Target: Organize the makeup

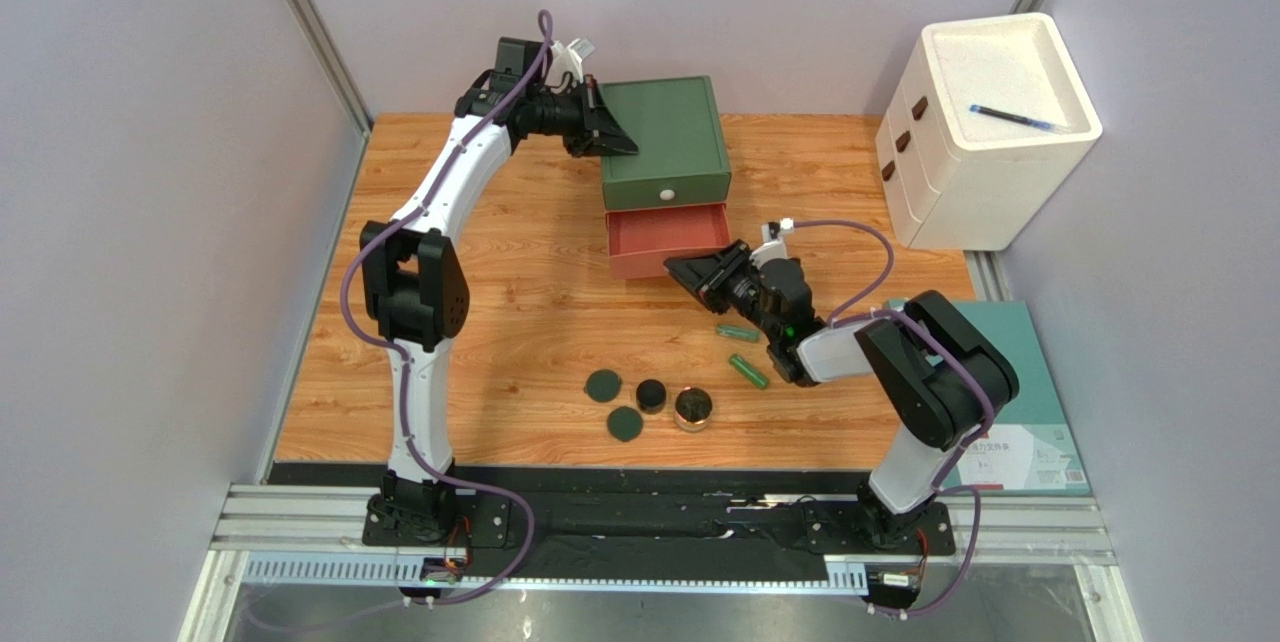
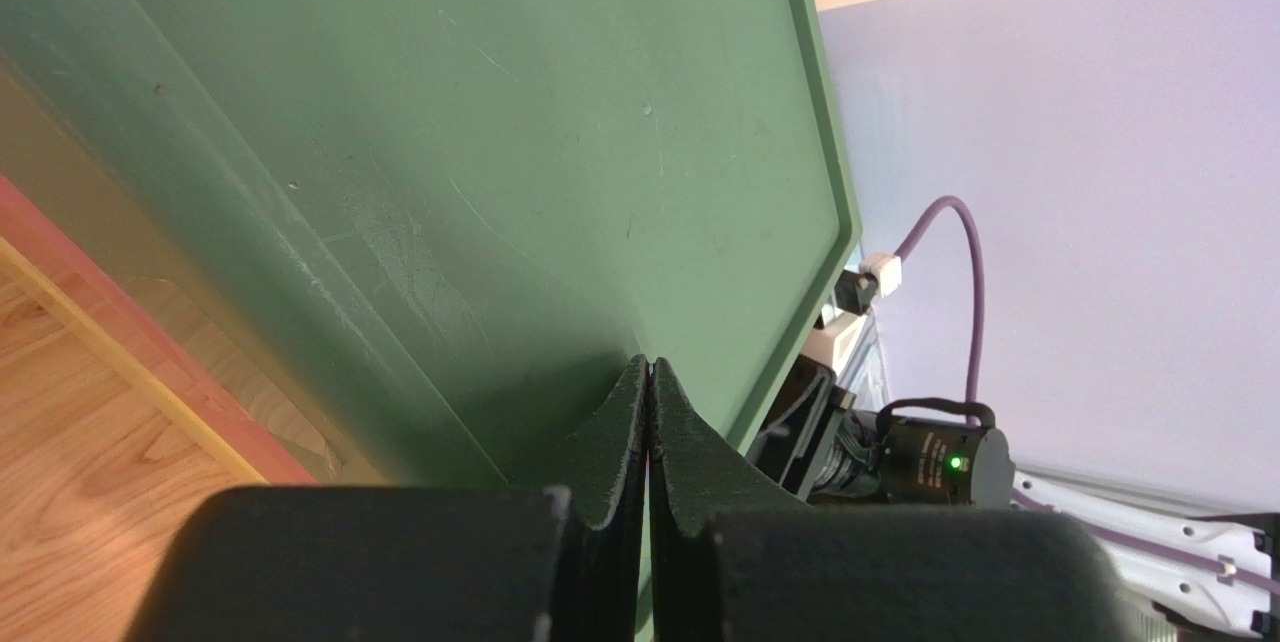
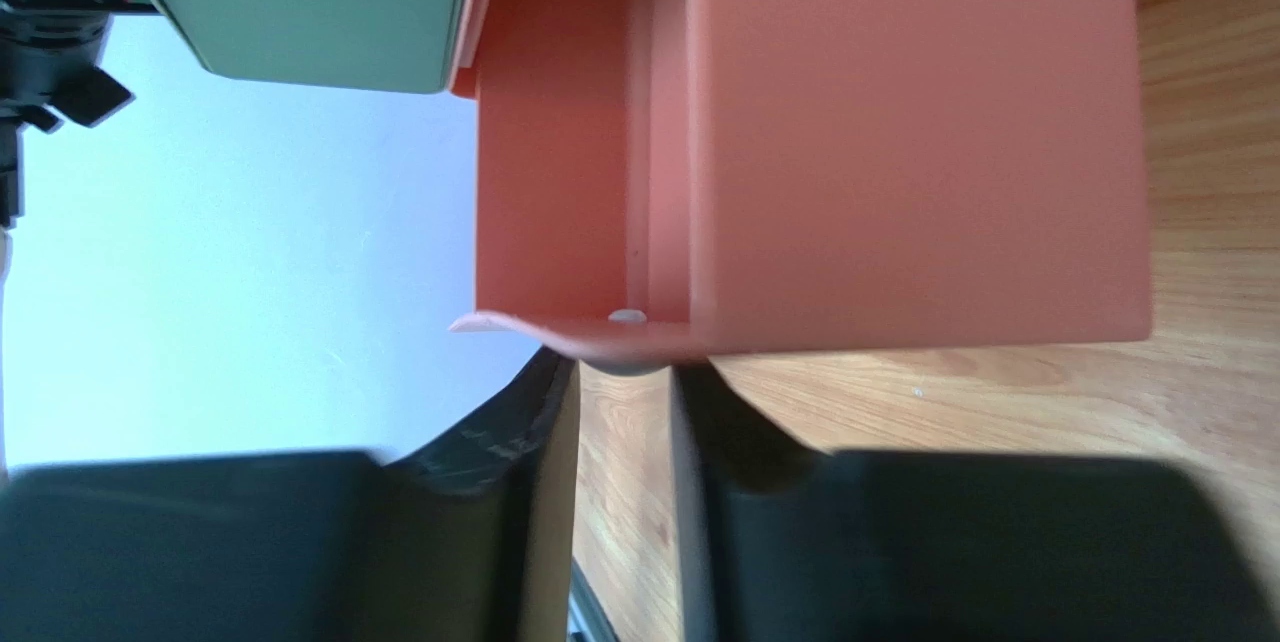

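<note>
The makeup lies on the wooden table near its front: two green tubes [image 1: 738,332] [image 1: 748,371], two dark green discs [image 1: 603,387] [image 1: 624,425], a black jar [image 1: 651,396] and a gold-rimmed compact [image 1: 693,408]. My left gripper [image 1: 613,137] [image 2: 649,365] is shut, empty, its tips pressed on the green top [image 2: 496,177] of the drawer box [image 1: 664,140]. The red drawer [image 1: 667,240] [image 3: 902,132] stands pulled out. My right gripper [image 1: 703,275] [image 3: 624,372] is at its front, jaws narrowly apart, with the drawer's small knob [image 3: 646,362] between the tips.
A white drawer unit [image 1: 984,132] with a blue pen [image 1: 1019,114] on top stands at the back right. A teal flat box [image 1: 1029,387] lies off the table's right edge. Grey walls close in the table on three sides.
</note>
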You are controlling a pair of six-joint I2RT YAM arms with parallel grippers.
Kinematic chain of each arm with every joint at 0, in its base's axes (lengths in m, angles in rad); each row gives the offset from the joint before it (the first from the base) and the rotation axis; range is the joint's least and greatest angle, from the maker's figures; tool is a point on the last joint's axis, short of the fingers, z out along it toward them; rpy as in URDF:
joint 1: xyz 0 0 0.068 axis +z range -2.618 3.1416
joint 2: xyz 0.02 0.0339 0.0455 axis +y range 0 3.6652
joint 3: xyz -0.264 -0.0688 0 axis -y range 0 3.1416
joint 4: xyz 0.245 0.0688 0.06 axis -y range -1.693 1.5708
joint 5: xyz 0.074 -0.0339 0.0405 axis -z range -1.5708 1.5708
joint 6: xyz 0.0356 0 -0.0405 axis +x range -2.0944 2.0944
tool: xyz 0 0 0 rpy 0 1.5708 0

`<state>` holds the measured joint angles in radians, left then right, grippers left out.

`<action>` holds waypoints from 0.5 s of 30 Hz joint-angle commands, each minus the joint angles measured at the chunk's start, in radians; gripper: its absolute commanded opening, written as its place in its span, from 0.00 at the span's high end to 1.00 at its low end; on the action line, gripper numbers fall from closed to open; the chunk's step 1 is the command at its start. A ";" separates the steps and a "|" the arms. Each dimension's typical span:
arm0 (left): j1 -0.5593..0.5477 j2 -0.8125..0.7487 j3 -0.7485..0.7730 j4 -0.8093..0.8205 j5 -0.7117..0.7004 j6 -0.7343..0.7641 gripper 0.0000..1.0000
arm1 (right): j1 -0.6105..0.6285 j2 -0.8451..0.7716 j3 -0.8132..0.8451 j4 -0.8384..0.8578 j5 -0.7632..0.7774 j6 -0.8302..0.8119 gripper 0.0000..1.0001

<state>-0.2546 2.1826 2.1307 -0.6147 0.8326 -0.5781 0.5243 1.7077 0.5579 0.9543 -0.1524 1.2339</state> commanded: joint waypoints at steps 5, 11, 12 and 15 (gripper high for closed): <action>0.002 0.034 -0.020 -0.094 -0.092 0.032 1.00 | 0.005 -0.201 0.102 -0.450 0.025 -0.167 0.49; 0.000 0.028 -0.029 -0.085 -0.090 0.032 1.00 | 0.003 -0.370 0.200 -0.851 0.063 -0.408 0.35; 0.000 0.029 -0.032 -0.083 -0.090 0.032 1.00 | 0.002 -0.384 0.212 -0.892 0.063 -0.434 0.35; 0.002 0.029 -0.035 -0.083 -0.089 0.034 1.00 | 0.005 -0.410 0.263 -1.073 0.057 -0.528 0.35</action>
<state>-0.2546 2.1826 2.1307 -0.6132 0.8333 -0.5789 0.5251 1.3365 0.7506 0.1818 -0.1131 0.8883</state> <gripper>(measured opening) 0.000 0.648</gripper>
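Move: The red drawer's knob sits right between the right fingertips, with the open tray's middle about 4 cm straight ahead of it. The green drawer's knob is some 9 cm ahead, level sideways and 6 cm higher; the nearer green tube lies on the table about 8 cm back, 9 cm right and 10 cm down. From the left hand, the red drawer's knob is roughly 14 cm back, 5 cm right and 11 cm below. The red drawer's knob, already pulled out, is let go: the right fingers spread to well over half open while the hand eases back about a centimetre, then lifts about 5 cm and drifts back and right, away from the knob, its fingertips tipping down some 20 degrees. The left hand stays put, shut fingertips still resting on the green top. ##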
